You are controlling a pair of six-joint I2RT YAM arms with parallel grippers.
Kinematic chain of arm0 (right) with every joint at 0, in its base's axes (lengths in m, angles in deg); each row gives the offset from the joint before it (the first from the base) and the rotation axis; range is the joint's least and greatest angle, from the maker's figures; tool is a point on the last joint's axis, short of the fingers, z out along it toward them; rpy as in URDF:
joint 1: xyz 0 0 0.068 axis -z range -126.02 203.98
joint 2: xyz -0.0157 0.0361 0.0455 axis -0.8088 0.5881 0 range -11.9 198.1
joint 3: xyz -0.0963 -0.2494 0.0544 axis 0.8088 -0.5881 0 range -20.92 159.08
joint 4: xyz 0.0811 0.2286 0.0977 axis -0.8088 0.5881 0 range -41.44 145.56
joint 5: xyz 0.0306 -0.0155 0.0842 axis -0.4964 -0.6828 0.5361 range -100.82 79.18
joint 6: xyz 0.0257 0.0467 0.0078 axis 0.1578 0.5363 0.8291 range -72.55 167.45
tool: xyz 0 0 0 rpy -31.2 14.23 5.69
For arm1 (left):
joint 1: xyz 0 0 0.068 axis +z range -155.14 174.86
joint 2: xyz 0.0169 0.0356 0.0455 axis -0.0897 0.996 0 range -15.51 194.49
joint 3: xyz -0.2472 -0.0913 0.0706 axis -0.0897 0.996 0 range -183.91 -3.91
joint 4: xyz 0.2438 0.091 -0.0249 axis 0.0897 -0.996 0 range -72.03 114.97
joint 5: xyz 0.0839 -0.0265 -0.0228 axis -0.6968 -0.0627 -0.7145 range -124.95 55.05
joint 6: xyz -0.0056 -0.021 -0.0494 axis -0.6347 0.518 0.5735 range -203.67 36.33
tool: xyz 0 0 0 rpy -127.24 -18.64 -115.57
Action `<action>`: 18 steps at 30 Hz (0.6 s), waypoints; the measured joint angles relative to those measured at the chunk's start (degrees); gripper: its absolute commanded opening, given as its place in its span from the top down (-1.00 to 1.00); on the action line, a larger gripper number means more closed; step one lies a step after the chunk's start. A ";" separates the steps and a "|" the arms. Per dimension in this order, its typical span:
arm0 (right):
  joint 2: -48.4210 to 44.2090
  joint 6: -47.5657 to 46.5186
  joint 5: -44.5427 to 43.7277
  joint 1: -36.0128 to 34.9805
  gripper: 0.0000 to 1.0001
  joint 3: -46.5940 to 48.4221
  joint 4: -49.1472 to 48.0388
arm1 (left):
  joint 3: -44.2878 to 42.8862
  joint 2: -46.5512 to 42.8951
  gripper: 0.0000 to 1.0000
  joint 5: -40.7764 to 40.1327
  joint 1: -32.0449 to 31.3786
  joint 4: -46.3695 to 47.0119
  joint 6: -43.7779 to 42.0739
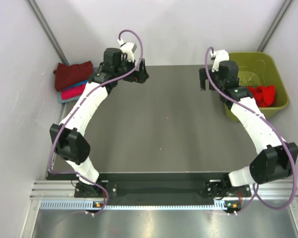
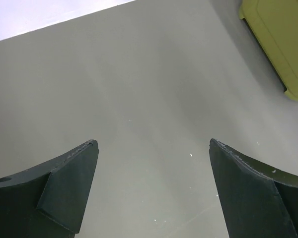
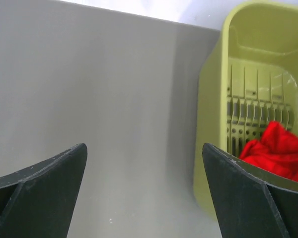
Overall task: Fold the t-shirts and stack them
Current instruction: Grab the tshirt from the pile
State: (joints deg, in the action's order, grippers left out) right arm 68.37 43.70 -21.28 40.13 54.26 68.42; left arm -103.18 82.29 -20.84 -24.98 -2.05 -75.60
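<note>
A bright red t-shirt (image 1: pixel 263 94) lies crumpled inside the olive-green basket (image 1: pixel 278 74) at the back right; in the right wrist view the red t-shirt (image 3: pixel 278 148) shows behind the basket's wall (image 3: pixel 211 99). A folded stack sits on the table's back left corner: a maroon t-shirt (image 1: pixel 72 73) on top, a magenta-pink one (image 1: pixel 73 91) under it, a teal edge (image 1: pixel 64 98) lowest. My left gripper (image 1: pixel 140 77) (image 2: pixel 153 142) hangs open over bare table near the back edge. My right gripper (image 1: pixel 204 83) (image 3: pixel 143 146) is open just left of the basket, holding nothing.
The dark grey table (image 1: pixel 159 129) spreads between the two arms. White walls enclose the back and both sides. A corner of the basket (image 2: pixel 280 39) shows at the upper right of the left wrist view.
</note>
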 measured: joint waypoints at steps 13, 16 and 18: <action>23.06 9.22 4.46 21.31 -0.99 34.10 2.75 | 0.09 0.20 -0.98 0.72 0.00 -0.68 0.04; 26.32 9.94 5.60 25.92 -0.99 33.16 3.72 | 0.74 0.11 -0.98 1.07 0.00 -0.76 -0.26; 27.78 9.92 6.40 28.41 -0.99 30.32 4.46 | 1.38 0.07 -0.98 1.09 0.00 -0.94 -0.28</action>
State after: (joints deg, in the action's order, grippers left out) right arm 96.15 53.62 -14.87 68.55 84.57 72.88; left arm -101.80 82.36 -19.75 -24.98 -2.99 -75.88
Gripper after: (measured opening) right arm 0.996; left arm 0.987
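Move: The red t-shirt I'm going for lies low in the green bin, about 25 cm to the right of my right hand, some 6 cm ahead and 24 cm below. The bin around it is centred roughly 22 cm right, 10 cm ahead and 14 cm below. The middle of its left rim is about 8 cm right, 10 cm ahead and 6 cm lower. From my left hand the t-shirt is about 57 cm right, 3 cm ahead and 27 cm down. I swing my empty right hand in a fast arc over the bin's left rim, some 20 cm to my right and 10 cm forward, towards the red t-shirt. I climb about 8 cm first, then sink back to my starting height above the bin. On the way my wrist turns clockwise by nearly 30 degrees and rolls a little, left side up; my fingers stay wide open and touch nothing yet. ##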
